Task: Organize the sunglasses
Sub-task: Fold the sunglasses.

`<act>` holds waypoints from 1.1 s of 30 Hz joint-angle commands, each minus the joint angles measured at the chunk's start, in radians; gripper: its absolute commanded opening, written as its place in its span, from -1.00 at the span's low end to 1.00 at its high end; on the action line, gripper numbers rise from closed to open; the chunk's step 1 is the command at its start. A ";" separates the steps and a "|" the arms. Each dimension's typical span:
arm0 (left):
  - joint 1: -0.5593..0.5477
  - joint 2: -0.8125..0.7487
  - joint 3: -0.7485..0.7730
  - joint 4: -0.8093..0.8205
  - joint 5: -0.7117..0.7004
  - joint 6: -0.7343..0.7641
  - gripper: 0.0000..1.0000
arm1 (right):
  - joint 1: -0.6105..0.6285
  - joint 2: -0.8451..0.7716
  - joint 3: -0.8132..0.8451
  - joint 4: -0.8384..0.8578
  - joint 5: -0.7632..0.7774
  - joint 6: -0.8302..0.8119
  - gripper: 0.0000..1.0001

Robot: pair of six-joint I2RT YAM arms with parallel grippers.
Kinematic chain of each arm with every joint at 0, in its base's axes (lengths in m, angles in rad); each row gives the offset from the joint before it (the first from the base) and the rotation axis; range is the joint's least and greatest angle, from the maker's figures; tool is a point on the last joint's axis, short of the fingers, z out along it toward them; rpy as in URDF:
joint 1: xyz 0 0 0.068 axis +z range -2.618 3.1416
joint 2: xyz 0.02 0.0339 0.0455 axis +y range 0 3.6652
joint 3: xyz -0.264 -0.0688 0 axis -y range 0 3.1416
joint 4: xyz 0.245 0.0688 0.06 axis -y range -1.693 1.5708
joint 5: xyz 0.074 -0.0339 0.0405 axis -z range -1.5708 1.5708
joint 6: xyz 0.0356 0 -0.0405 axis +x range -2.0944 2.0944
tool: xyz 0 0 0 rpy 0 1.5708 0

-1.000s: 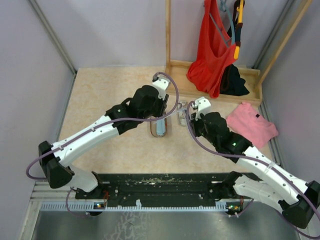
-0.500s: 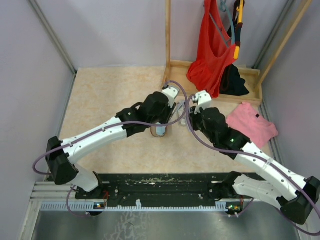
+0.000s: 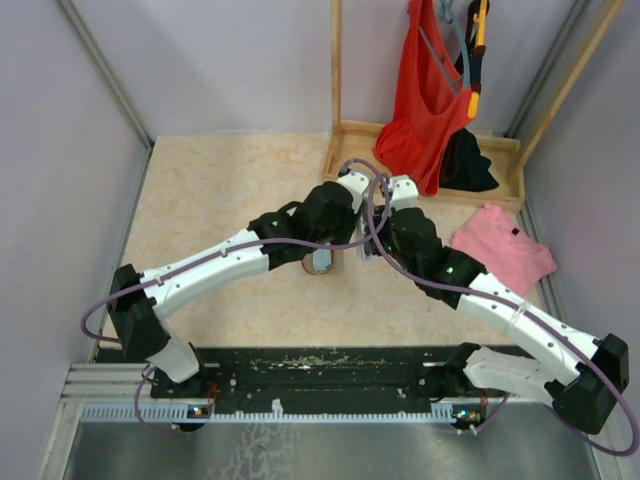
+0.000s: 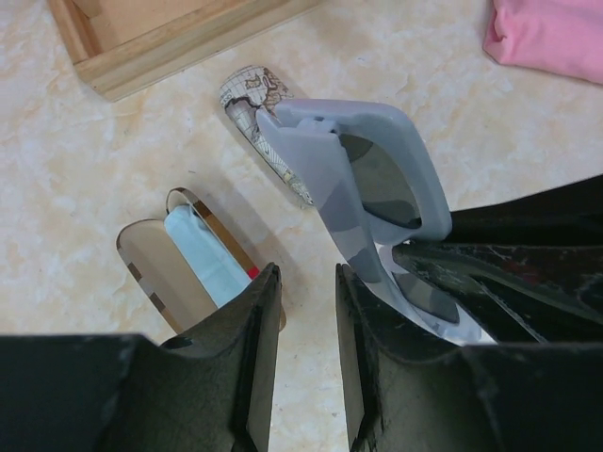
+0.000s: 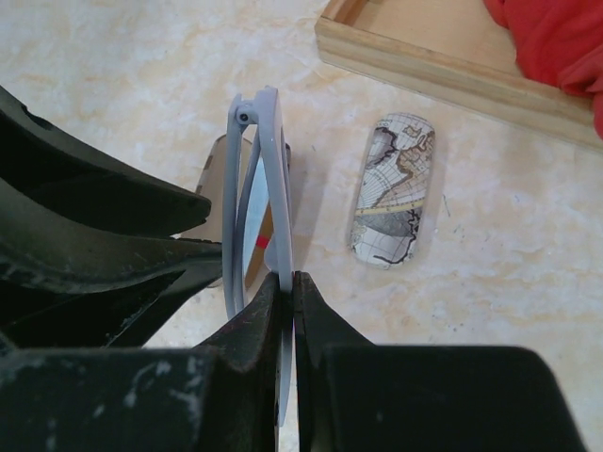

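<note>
The pale grey sunglasses point(image 5: 259, 179) hang folded and edge-up above the table, with my right gripper point(image 5: 287, 280) shut on the rim of the frame. In the left wrist view the same sunglasses point(image 4: 377, 179) are just right of my left gripper point(image 4: 307, 273). That gripper is open, with only bare table showing between its fingers. Below and left of it lies an open brown-striped case point(image 4: 151, 268) holding a light blue cloth point(image 4: 203, 264). In the top view both grippers meet mid-table, the left gripper point(image 3: 347, 212) beside the right gripper point(image 3: 383, 218).
A shut map-patterned case point(image 5: 391, 193) lies on the table right of the sunglasses, near the wooden rack base point(image 3: 430, 165). A red garment point(image 3: 425, 100) hangs on the rack. A pink cloth point(image 3: 500, 250) lies at the right.
My left arm has shifted slightly right and closer in, to beside the sunglasses. The right gripper has carried the sunglasses slightly farther back.
</note>
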 commanded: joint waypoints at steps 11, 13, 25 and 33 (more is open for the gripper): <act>0.011 -0.058 -0.046 0.017 -0.122 -0.032 -0.17 | 0.006 -0.064 -0.028 0.031 0.064 0.200 -1.00; 0.044 -0.112 -0.101 0.031 -0.124 -0.023 -0.10 | -0.024 -0.093 -0.064 0.017 0.039 0.210 -1.00; 0.373 -0.288 -0.532 0.362 0.174 -0.171 0.28 | -0.128 -0.089 -0.107 -0.082 -0.165 0.204 -1.00; 0.458 -0.211 -0.708 0.636 0.357 -0.291 0.34 | -0.135 0.022 -0.040 -0.106 -0.241 0.165 -1.00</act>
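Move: The open glasses case lies about 10 cm to the left gripper's left, some 8 cm ahead and 20 cm below. The sunglasses, held in the right gripper, are only about 3 cm to the left gripper's right, level with it. The map-print case sits roughly 13 cm ahead, 2 cm right and 20 cm below. From the right gripper, the open case is about 13 cm left, 10 cm ahead and 21 cm below. Bring the left gripper clear of the folded temple after a brief pause beside it: sweep some 15 cm left and a little forward, then sink about 10 cm to the left side of the open case, spreading the fingers and turning counter-clockwise. Keep the right gripper shut on the sunglasses, rolling slightly at first, then lower them about 8 cm with the fingers tipping down. ##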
